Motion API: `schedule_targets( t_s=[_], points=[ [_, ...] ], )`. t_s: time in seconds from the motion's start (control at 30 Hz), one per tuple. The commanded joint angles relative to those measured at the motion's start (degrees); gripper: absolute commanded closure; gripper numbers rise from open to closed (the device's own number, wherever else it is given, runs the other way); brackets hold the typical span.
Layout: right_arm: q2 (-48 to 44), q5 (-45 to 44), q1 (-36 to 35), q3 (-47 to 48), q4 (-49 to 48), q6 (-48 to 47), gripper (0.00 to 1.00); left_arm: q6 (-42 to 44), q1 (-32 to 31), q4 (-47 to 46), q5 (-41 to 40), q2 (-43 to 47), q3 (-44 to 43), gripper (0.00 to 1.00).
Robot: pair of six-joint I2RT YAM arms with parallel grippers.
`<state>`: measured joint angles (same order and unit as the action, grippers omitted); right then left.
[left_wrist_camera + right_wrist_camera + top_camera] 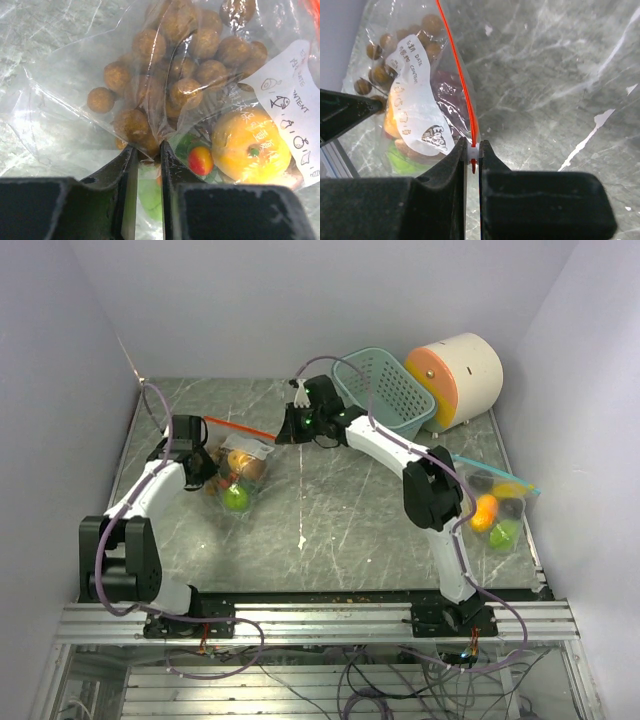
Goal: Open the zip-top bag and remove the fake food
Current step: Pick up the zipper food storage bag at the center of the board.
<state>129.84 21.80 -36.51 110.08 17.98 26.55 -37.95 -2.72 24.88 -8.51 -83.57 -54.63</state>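
The clear zip-top bag (238,468) is held up at the left middle of the table, its orange zip strip (460,75) running along the top edge. Inside it the fake food shows: a cluster of brown balls (185,65), a yellow-orange fruit (250,147), a small red-yellow piece (200,160) and a green fruit (236,498). My left gripper (148,147) pinches a fold of the bag's plastic by the brown balls, jaws nearly together. My right gripper (472,147) reaches across from the right and is shut on the white zip slider (473,150) at the strip's end.
A teal perforated basket (385,390) and a big cream cylinder with an orange face (460,375) stand at the back right. A second bag of toy food with a blue zip (495,505) lies by the right edge, next to the right arm.
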Motion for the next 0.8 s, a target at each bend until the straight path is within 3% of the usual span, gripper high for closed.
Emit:
schedule_targets(
  t_s=[0.0,0.17,0.23,0.27,0.6,0.77],
  points=[
    [-4.66,-2.76,-0.16,4.7,2.02,-2.98,1.0,-1.24,0.15,3.24,2.34,5.52,-5.28,0.67],
    [-7.31,-2.0,-0.14,8.92,7.1,-9.48,1.0,5.8,-0.6,7.55,0.25,9.15,-13.6,0.27],
    [-8.06,-0.92,-0.18,10.88,9.72,-12.42,1.0,9.78,-1.15,8.44,0.43,9.86,-16.84,0.04],
    [-8.48,-0.03,-0.19,11.86,10.84,-13.82,1.0,12.41,-1.41,7.82,2.12,10.3,-18.03,0.0],
    [-19.4,8.42,-0.18,4.94,12.95,-27.14,1.0,27.21,-3.8,-9.98,32.5,7.04,-20.74,0.01],
    [-21.97,11.5,-0.14,5.45,16.36,-30.57,1.0,30.32,-3.96,-19.71,39.29,4.64,-20.92,0.01]
  ],
)
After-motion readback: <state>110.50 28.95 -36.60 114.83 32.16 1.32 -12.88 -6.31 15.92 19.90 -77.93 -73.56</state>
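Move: The bag's middle lies about 6 cm right of the left hand, 3 cm ahead and 4 cm below; that hand still has film between its nearly shut fingers. The red zip's free end is some 15 cm ahead of it and 2 cm left, about level in height. From the right hand, which already grips the zip's other end, the bag's middle is roughly 11 cm left, 5 cm back and 7 cm below, and the basket 28 cm right, 13 cm ahead and 4 cm below. The left fingers let go of the bag's film, spreading fully as the hand climbs about 20 cm, then swings some 10 cm right and a little forward towards the bag's top, tipping up and turning clockwise some 40 degrees. The right hand keeps its pinch on the zip end and carries it up nearly 18 cm, easing back and slightly right while its wrist turns. ##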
